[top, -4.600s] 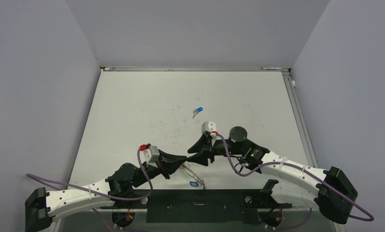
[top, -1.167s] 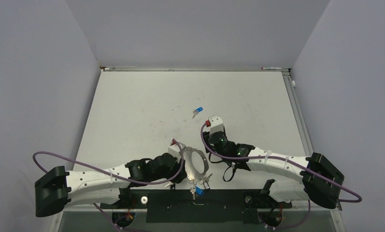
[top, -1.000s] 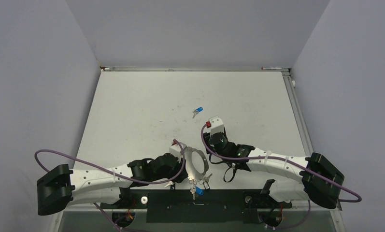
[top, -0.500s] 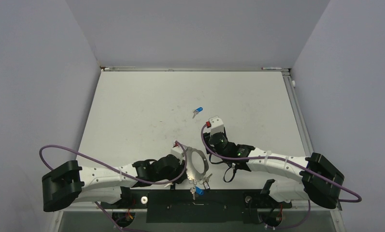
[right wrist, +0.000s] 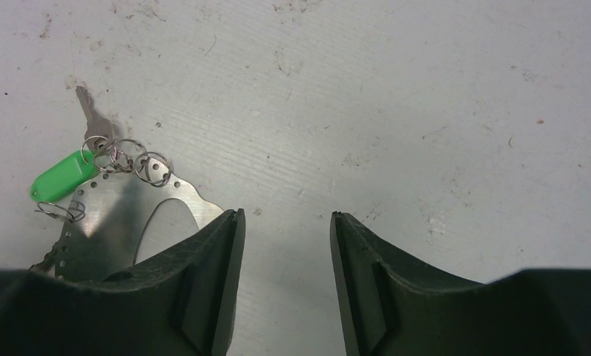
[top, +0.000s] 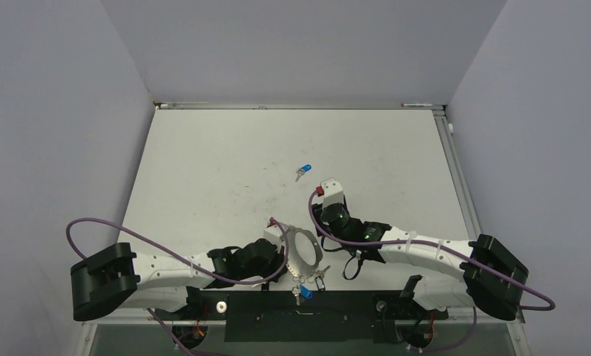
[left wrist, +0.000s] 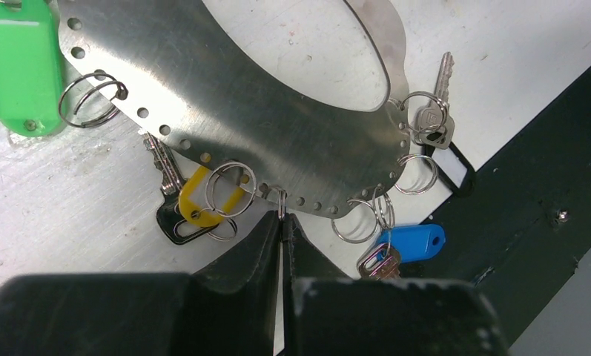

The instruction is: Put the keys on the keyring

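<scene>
The keyring (top: 301, 250) is a flat grey metal band with holes along its rim, lying near the table's front edge. Small split rings hang from it, carrying keys with a green tag (left wrist: 21, 67), a yellow tag (left wrist: 192, 200), a blue tag (left wrist: 411, 242) and a black head (left wrist: 175, 222). My left gripper (left wrist: 282, 219) is shut on one empty split ring (left wrist: 281, 199) at the band's (left wrist: 225, 96) near rim. My right gripper (right wrist: 285, 215) hangs open over bare table, just right of the band (right wrist: 103, 215). A loose blue key (top: 302, 171) lies farther back.
A black rail (top: 299, 315) runs along the table's front edge, right below the keyring; the blue-tagged key (top: 304, 292) hangs over it. Purple cables loop off both arms. Grey walls close in the table on three sides.
My left jaws have just shut on the small split ring. The left arm's rear links have swung to the right. The right arm has moved away and lower, and the keyring has come down onto the table.
</scene>
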Available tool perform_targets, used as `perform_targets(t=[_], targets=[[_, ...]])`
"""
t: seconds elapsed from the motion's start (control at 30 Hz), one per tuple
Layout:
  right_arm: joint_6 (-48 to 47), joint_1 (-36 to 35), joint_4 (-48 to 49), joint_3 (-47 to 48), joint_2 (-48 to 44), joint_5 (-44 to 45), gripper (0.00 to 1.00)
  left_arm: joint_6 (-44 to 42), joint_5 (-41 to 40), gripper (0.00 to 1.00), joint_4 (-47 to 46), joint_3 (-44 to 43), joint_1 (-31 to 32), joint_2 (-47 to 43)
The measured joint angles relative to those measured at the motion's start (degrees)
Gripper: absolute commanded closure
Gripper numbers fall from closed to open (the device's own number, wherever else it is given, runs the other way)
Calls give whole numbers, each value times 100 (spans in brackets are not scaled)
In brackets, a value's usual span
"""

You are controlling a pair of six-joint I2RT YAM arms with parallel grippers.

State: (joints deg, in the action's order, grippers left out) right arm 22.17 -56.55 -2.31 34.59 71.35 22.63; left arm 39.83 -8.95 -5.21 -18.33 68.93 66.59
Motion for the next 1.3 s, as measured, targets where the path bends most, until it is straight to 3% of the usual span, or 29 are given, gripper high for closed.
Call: perform_targets(t=[0.2,0.43,0.67,0.8,1.03,1.3], targets=[[-17,0,-2,-22,-116,-107,54,-278,0,100,-81,57,0,-151],[-114,0,114,-177,-925,-428,55,-881,-96,100,-15,133,-2,-1093],[-398,0,621,-531,-1884,-1338,54,-1532,-120,100,35,136,0,-1652],[-730,0,822,-577,-2142,-2297,54,-1895,-70,100,-24,225,0,-1967],[-1241,-466,925,-463,-1668,-3665,50,-2568,114,100,-492,671,52,-2496],[-2039,-1532,389,387,-885,-3847,48,-3246,509,100,-1088,964,166,-2896]])
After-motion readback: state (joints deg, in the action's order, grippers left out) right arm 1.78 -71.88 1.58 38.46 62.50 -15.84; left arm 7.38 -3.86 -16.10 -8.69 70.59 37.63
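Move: Left fingertips are already shut on a small split ring at the keyring's left edge, just above the table; the middle of the keyring lies about 6 cm ahead and 5 cm right of them, 1 cm below. The green tag is some 12 cm ahead and 1 cm left, the blue tag about 6 cm back and 4 cm right. From the half-open, empty right gripper, the keyring's middle is roughly 6 cm back, 6 cm left and 8 cm below. Lifting the pinched split ring some 9 cm nearly straight up, the left hand keeps its fingers shut and tips them upward by roughly 35 degrees, turning somewhat clockwise. The right hand rises about 10 cm first, then swings back some 16 cm and left about 10 cm towards the left fingertips, turning roughly 60 degrees counter-clockwise, fingers staying half open; contact with the keyring can't be made out. ##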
